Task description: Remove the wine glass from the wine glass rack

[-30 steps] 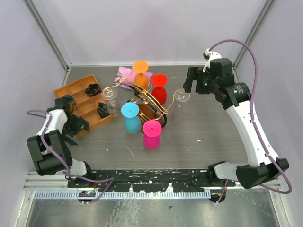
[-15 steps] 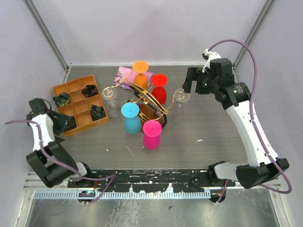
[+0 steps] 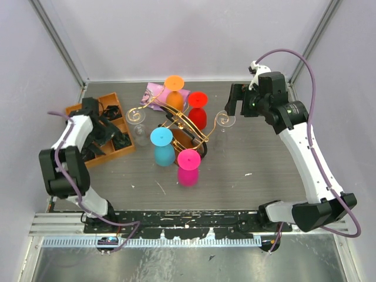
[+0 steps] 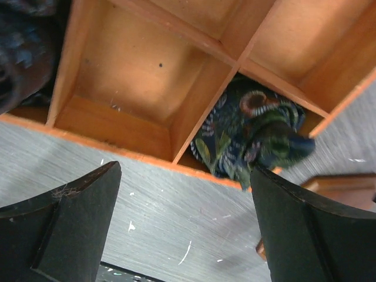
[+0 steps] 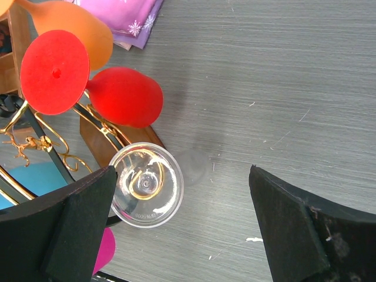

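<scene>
The gold wire wine glass rack (image 3: 183, 126) on its brown base (image 5: 97, 138) stands mid-table. Upside-down wine glasses hang on it: orange (image 3: 174, 97), red (image 5: 123, 97), blue (image 3: 164, 154), pink (image 3: 188, 174), and a clear one at each end. The right-hand clear wine glass (image 5: 147, 184) hangs on a gold scroll, foot up. My right gripper (image 5: 183, 170) hovers open above it, the foot beside its left finger and not touching. My left gripper (image 4: 185, 170) is open over the front rim of the orange tray (image 4: 135, 76), with nothing between its fingers.
The orange compartment tray (image 3: 108, 97) sits at the back left with dark patterned cloth (image 4: 252, 135) in some cells. A purple cloth (image 3: 154, 90) lies behind the rack. Walls close off the left, right and back.
My left arm has swung from the tray's near-left corner, out to the left wall, then in over the tray. The right arm has hardly moved.
</scene>
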`<state>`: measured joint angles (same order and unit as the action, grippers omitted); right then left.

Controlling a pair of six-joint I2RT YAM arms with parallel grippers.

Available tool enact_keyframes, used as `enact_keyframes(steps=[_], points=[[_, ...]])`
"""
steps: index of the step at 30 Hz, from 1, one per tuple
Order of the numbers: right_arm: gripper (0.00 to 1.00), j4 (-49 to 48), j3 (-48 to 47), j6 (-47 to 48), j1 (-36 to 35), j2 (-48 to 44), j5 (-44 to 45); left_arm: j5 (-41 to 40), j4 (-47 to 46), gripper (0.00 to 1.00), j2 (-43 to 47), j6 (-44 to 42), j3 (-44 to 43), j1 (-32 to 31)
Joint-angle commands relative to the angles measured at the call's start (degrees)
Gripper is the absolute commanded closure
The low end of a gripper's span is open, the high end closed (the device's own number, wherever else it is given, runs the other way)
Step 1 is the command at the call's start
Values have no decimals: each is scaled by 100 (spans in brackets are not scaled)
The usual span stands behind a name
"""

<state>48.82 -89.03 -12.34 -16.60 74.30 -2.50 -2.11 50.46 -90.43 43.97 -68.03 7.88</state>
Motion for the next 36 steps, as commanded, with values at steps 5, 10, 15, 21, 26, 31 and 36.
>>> enact_keyframes(steps=[5, 10, 15, 21, 26, 31, 36], points=[[0, -241, -202, 144, 11, -149, 157, -897, 693, 1, -1152, -374, -590, -82], [0, -277, -163, 230, 49, 65, 298, -943, 558, 1, -926, -562, -104, 497], [0, -298, -214, 212, 79, 225, 202, -956, 620, 1, -646, -1009, 71, 1480], [0, -390, -169, 153, 80, 286, 73, -510, 761, 0, -157, -903, -152, 1781], [0, -387, -165, 167, 94, 258, 72, -454, 803, 2, 379, -466, -909, 1058], [0, -375, -192, 188, 94, 235, 79, -410, 840, 2, -61, -346, -2231, 66], [0, -330, -348, 117, 96, 270, -1, -69, 726, 4, -1397, -391, -3942, -560]])
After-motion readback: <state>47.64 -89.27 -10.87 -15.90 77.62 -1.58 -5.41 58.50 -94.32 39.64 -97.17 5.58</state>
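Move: The wooden divider box sits under the left hand, which is over its near end: the box's middle is about 8 cm ahead, 4 cm to the left and 6 cm below. A dark cloth bundle in its near-right compartment lies roughly 4 cm ahead and 4 cm right; the rack's left clear wine glass hangs some 14 cm right and 4 cm ahead, slightly higher. From the right hand, the box's middle is about 52 cm left, 1 cm ahead, 28 cm below. The left hand, fingers staying wide open and pointing down, dips about 3 cm into the near end of the box and sweeps it back and to the left, some 10 cm left and 7 cm back, turning slightly counter-clockwise, away from the rack. It then comes free and climbs steeply, about 17 cm up, while swinging some 14 cm forward and 10 cm back to the right over the box, its fingers tipping to point more forward, while the right hand only eases a couple of centimetres forward and down, open, near the rack's right clear glass. ##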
